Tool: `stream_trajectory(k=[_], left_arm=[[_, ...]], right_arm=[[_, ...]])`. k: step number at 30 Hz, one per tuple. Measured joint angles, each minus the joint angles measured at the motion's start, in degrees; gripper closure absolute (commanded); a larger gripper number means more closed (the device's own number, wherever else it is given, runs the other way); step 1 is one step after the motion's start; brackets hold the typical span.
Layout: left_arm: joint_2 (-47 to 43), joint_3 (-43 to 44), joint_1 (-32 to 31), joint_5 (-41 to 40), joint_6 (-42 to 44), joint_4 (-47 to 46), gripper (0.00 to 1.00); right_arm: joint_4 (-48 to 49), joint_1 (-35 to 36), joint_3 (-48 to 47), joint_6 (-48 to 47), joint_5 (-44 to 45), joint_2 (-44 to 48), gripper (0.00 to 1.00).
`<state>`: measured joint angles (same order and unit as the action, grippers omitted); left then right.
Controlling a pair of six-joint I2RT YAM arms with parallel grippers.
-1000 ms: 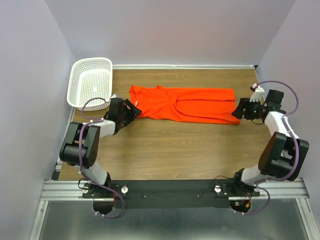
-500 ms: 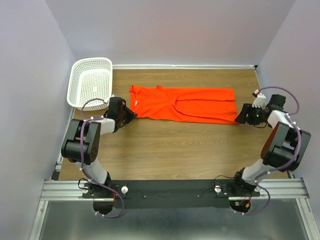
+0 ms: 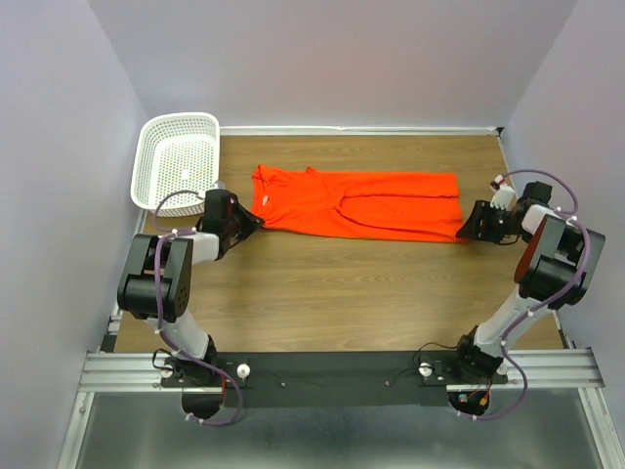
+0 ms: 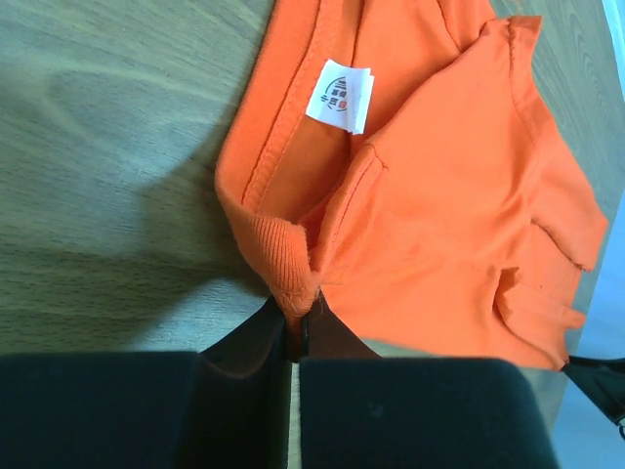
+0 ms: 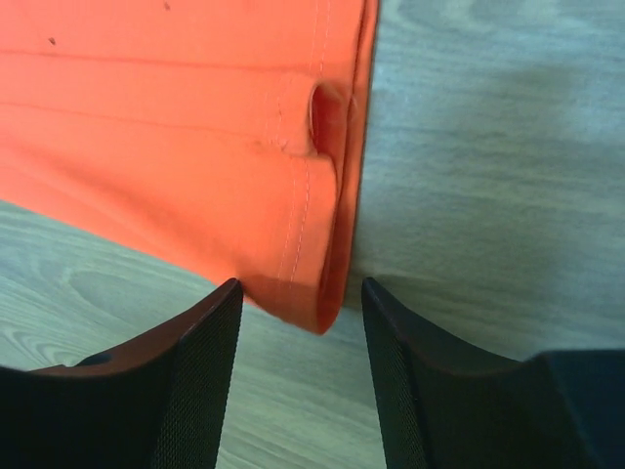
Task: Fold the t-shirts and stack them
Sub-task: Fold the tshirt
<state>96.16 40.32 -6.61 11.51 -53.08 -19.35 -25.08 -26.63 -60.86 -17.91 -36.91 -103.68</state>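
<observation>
The orange-red t-shirt [image 3: 361,203] lies folded lengthwise into a long strip across the far half of the wooden table. My left gripper [image 3: 256,224] is at its left end, shut on the ribbed collar [image 4: 283,269]; the white neck label [image 4: 340,97] shows just beyond. My right gripper [image 3: 467,228] is at the right end, low over the table, open. Its fingers [image 5: 200,381] straddle the near hem corner [image 5: 317,293] without touching it.
A white mesh basket [image 3: 179,159] stands at the far left corner, just behind my left arm. Purple walls close the table on the left, far and right sides. Bare wood [image 3: 352,293] runs between the shirt and the arm bases.
Both grippers have moved in to the shirt's ends. My left gripper has closed on the collar. My right gripper has dropped and turned toward the hem corner.
</observation>
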Motion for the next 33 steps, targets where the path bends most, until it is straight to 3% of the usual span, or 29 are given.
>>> stream_trajectory(k=[5,9,11,23,31,32,33], left_arm=[[-0.24,0.00,0.39,1.05,1.01,-0.33,0.99],[-0.81,-0.42,1.05,1.73,1.81,-0.42,1.00],[-1.70,-1.20,1.64,2.10,2.25,-0.42,1.00],[-13.18,-7.17,2.75,5.07,4.02,1.05,1.00],[-22.05,-15.61,2.80,7.15,5.20,3.37,1.00],[-23.87,-16.63,2.80,7.30,5.25,4.02,1.00],[-25.73,-17.75,2.80,7.52,5.27,4.24,1.00]], right_arm=[[0.15,0.00,-1.55,1.40,-1.53,-2.12,0.59],[-0.13,-0.20,-1.36,1.55,-1.68,-2.29,0.88],[-0.33,-0.63,-1.14,1.29,-1.70,-2.27,0.97],[-1.70,-4.90,1.38,-1.97,-1.66,-0.22,0.99],[-3.39,-5.01,3.58,-5.84,-0.55,4.07,0.97],[-3.61,-5.01,3.87,-6.32,-0.13,5.22,0.94],[-3.76,-5.01,3.96,-6.71,0.15,5.92,0.78]])
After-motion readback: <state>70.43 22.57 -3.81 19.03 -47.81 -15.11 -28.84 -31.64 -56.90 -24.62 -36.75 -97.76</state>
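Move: The left hand already grips the shirt's ribbed near edge, with bare table some 9 cm straight back to take it to. From that hand the white tag is about 8 cm ahead and 2 cm right, and the basket's middle about 22 cm ahead and 27 cm left. The near hem corner lies between the right hand's open fingertips, roughly 1 cm ahead and 1 cm lower; the far hem corner is about 20 cm ahead and 4 cm left. Back towards the base go both hands: the left, keeping its pinch, lifts about 3 cm and then draws the edge some 9 cm back, speeding up. The right first nudges forward and shuts on the near hem corner, pinching it just above the table, then pulls it roughly 4 cm back and 2 cm right. ##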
